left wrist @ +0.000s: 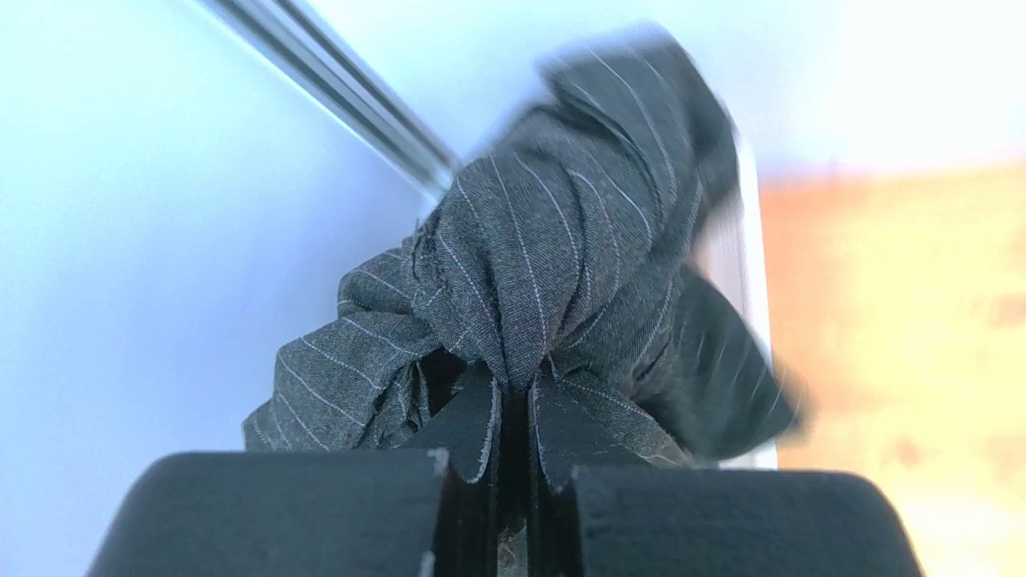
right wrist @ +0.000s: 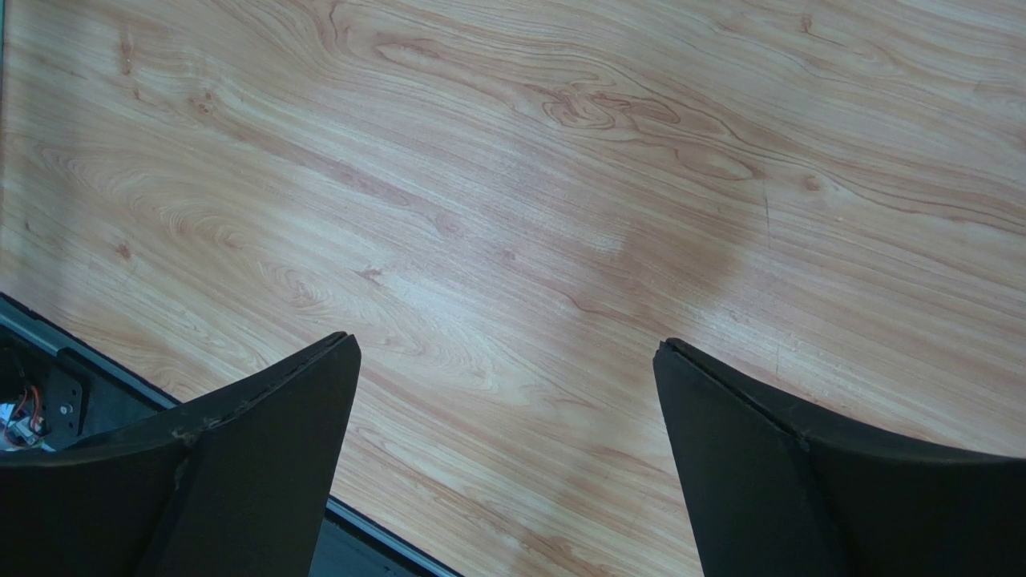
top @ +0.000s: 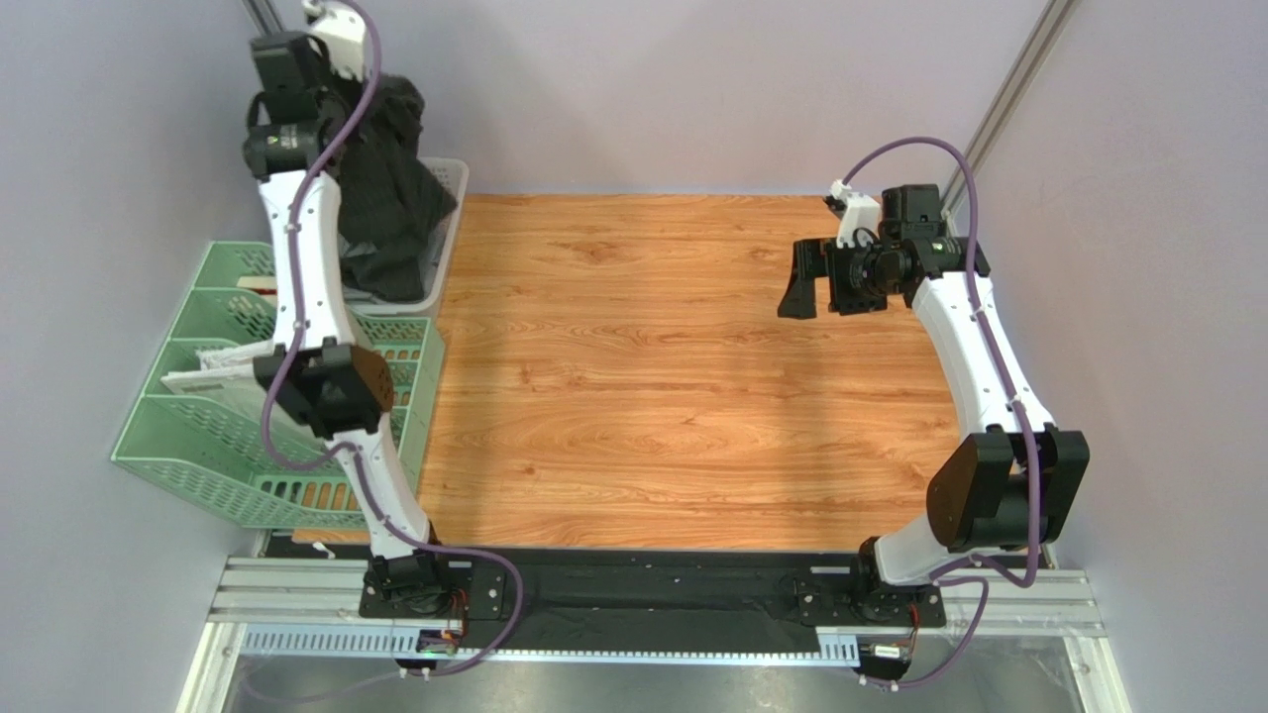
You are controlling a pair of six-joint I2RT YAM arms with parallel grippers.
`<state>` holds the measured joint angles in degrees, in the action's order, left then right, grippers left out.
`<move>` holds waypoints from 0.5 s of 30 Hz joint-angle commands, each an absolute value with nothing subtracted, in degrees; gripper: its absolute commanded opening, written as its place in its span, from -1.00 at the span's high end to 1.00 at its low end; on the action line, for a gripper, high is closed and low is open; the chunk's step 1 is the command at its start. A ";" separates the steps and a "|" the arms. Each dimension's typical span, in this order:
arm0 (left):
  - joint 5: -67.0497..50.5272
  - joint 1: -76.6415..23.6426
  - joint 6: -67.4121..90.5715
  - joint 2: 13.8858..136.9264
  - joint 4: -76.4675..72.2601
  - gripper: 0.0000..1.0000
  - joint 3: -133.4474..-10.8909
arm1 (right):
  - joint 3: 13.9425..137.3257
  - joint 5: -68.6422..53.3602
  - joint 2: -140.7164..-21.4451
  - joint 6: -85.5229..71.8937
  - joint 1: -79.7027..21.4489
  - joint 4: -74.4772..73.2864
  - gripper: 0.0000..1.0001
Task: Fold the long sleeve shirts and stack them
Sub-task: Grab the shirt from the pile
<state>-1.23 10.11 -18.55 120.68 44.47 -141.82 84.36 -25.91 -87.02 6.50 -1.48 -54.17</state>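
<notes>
A charcoal pinstriped long sleeve shirt (top: pixel 390 186) hangs bunched from my left gripper (top: pixel 357 92) above a white basket (top: pixel 442 238) at the far left. In the left wrist view the shirt (left wrist: pixel 554 265) is pinched between the fingers (left wrist: pixel 476 421), and my left gripper (left wrist: pixel 516 387) is shut on a fold of it. My right gripper (top: pixel 799 282) hovers open and empty over the right part of the wooden table (top: pixel 655 386). In the right wrist view its fingers (right wrist: pixel 277 421) stand wide apart around my right gripper (right wrist: pixel 506 349), with only bare wood between them.
A green plastic rack (top: pixel 223 386) holding white papers stands left of the table beside the left arm. The white basket stands at the table's far left corner. A black rail (top: pixel 655 594) runs along the near edge. Metal poles (top: pixel 1020 75) rise at the back.
</notes>
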 commanded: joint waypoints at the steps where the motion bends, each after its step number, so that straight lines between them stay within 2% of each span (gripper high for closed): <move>1: -2.64 9.93 -16.00 110.40 33.06 1.00 -144.49 | 85.17 -27.33 -86.31 6.59 -1.76 -53.79 -1.00; 8: -15.28 8.45 -3.89 102.06 25.32 1.00 -146.43 | 85.17 -27.69 -85.78 6.42 -1.84 -53.70 -1.00; 15: -16.35 -5.68 -0.36 96.16 20.84 1.00 -147.65 | 84.90 -27.42 -85.17 6.33 -1.76 -53.53 -1.00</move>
<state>-12.78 2.02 -5.04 100.40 27.81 -145.67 84.36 -26.70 -87.02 6.46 -1.48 -54.17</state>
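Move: The left gripper already has the dark shirt pinched, hanging some 29 cm above the white basket, whose middle lies about 1 cm back and 1 cm to the right. The middle of the bare table, where the shirt is bound, is about 25 cm back, 45 cm to the right and 35 cm below. The green rack sits about 27 cm back, 11 cm to the left and 30 cm below. From the right gripper the table's middle is some 25 cm to the left, 3 cm back and 21 cm below. Haul the pinched shirt up and away from the white basket with the left gripper, fast at first and then easing off, some 27 cm higher and about 12 cm back. As the rise slows, swing about 13 cm right to the table side, tipping the fingers up roughly 40 degrees and turning them clockwise. Keep the fingers shut on the cloth. ##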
